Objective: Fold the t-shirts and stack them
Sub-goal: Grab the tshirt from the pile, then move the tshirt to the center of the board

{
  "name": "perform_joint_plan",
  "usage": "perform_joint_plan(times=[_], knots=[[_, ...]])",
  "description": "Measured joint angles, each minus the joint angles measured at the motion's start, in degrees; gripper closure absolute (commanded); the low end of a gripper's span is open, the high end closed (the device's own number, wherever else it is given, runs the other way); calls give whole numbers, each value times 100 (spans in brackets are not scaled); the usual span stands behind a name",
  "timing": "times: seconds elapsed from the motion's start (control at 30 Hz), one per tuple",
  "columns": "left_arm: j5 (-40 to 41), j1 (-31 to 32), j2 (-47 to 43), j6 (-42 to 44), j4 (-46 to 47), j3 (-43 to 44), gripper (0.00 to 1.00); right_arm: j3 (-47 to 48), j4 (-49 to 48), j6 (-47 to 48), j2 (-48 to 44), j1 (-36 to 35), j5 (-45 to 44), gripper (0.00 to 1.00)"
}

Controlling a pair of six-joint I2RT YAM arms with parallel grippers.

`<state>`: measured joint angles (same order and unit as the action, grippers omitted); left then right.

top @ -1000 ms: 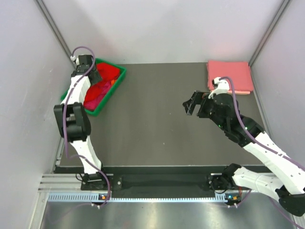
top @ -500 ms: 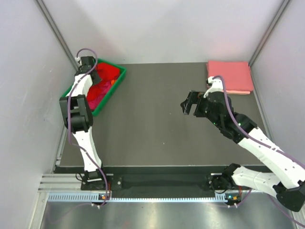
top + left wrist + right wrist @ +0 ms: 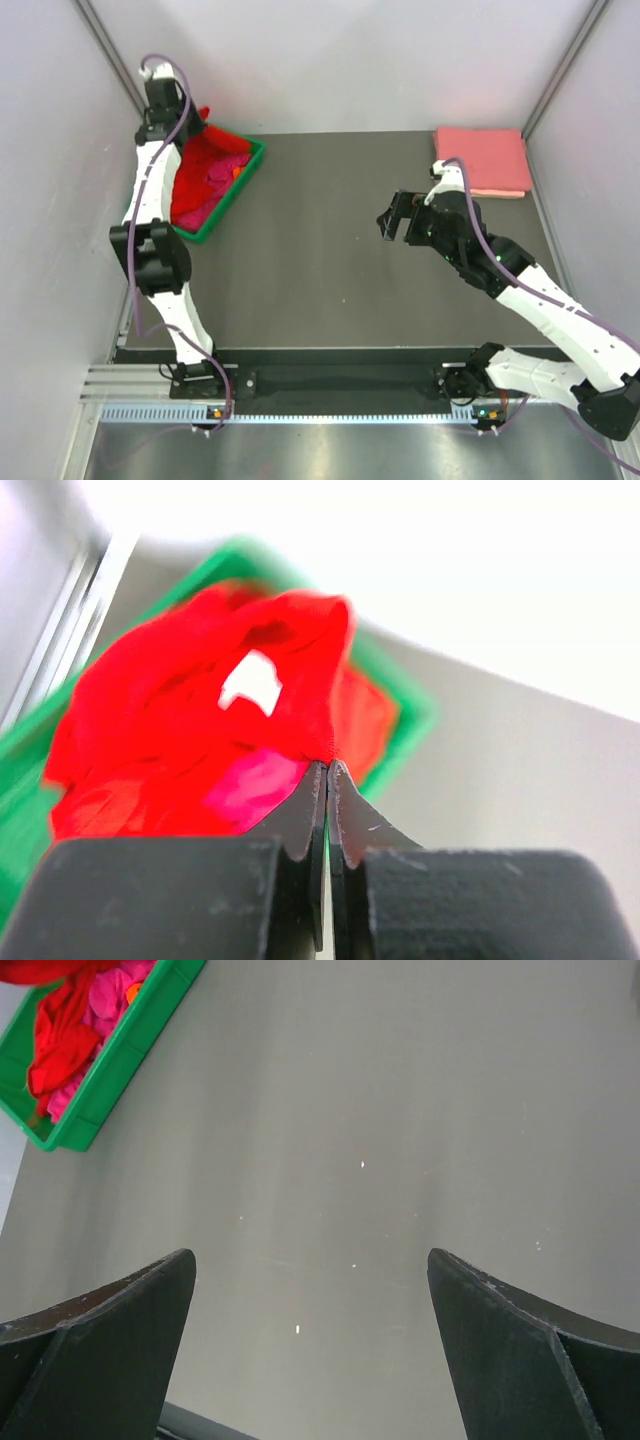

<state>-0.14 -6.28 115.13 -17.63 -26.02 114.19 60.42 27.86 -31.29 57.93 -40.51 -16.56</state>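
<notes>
A bright red t-shirt with a white neck label hangs up out of the green tray. My left gripper is shut on a fold of its edge, raised above the tray's far corner. A magenta t-shirt lies under it in the tray. A salmon pink t-shirt lies folded at the table's back right. My right gripper hovers open over the middle of the table, holding nothing.
The green tray stands at the table's back left, close to the left wall, with red and magenta cloth in it. Grey walls close in the table on three sides.
My left gripper has shut on the red t-shirt and lifted up and back, drawing the cloth out of the tray. The right arm has edged slightly left.
</notes>
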Motion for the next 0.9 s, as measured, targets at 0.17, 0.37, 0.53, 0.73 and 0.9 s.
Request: perform_joint_plan(times=[0.17, 0.37, 0.53, 0.73, 0.9], knots=[[-686, 496, -1513, -173, 289, 212, 100, 0, 28, -42, -168, 0, -33, 0], [-1932, 664, -3362, -1427, 1386, 105, 100, -2, 136, -44, -544, 0, -188, 0], [-2656, 623, -4325, -2518, 1930, -166, 100, -7, 343, -44, -977, 0, -273, 0], [-3128, 623, -4887, -3357, 2179, -892, 100, -210, 518, -44, -1709, 0, -310, 0], [-3274, 837, -4957, -3637, 2343, -1985, 100, -380, 612, -46, -2022, 0, -385, 0]])
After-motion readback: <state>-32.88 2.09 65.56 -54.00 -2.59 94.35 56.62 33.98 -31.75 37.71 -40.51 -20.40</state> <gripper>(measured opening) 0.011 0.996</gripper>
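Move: The left hand already has the red t-shirt pinched, part of it still in the green bin, whose middle is about 10 cm back, 6 cm left and 20 cm below; the magenta shirt lies in the bin at about the same spot. The open middle of the table is roughly 25 cm back, 35 cm right and 25 cm down from this hand. From the right hand that spot lies about 6 cm ahead, 11 cm left and 25 cm below. Keeping its fingers shut on the red t-shirt, the left hand whips it up and out of the green bin, rising about 40 cm while sweeping some 30 cm back and nearly 20 cm right, its fingers tipping up and swinging clockwise by roughly 40 degrees, then turns to sink about 8 cm and ease slightly forward. The empty right hand, still wide open, draws away from the stretch of table ahead of it, going right and back 5 to 6 cm each and about 4 cm up. ##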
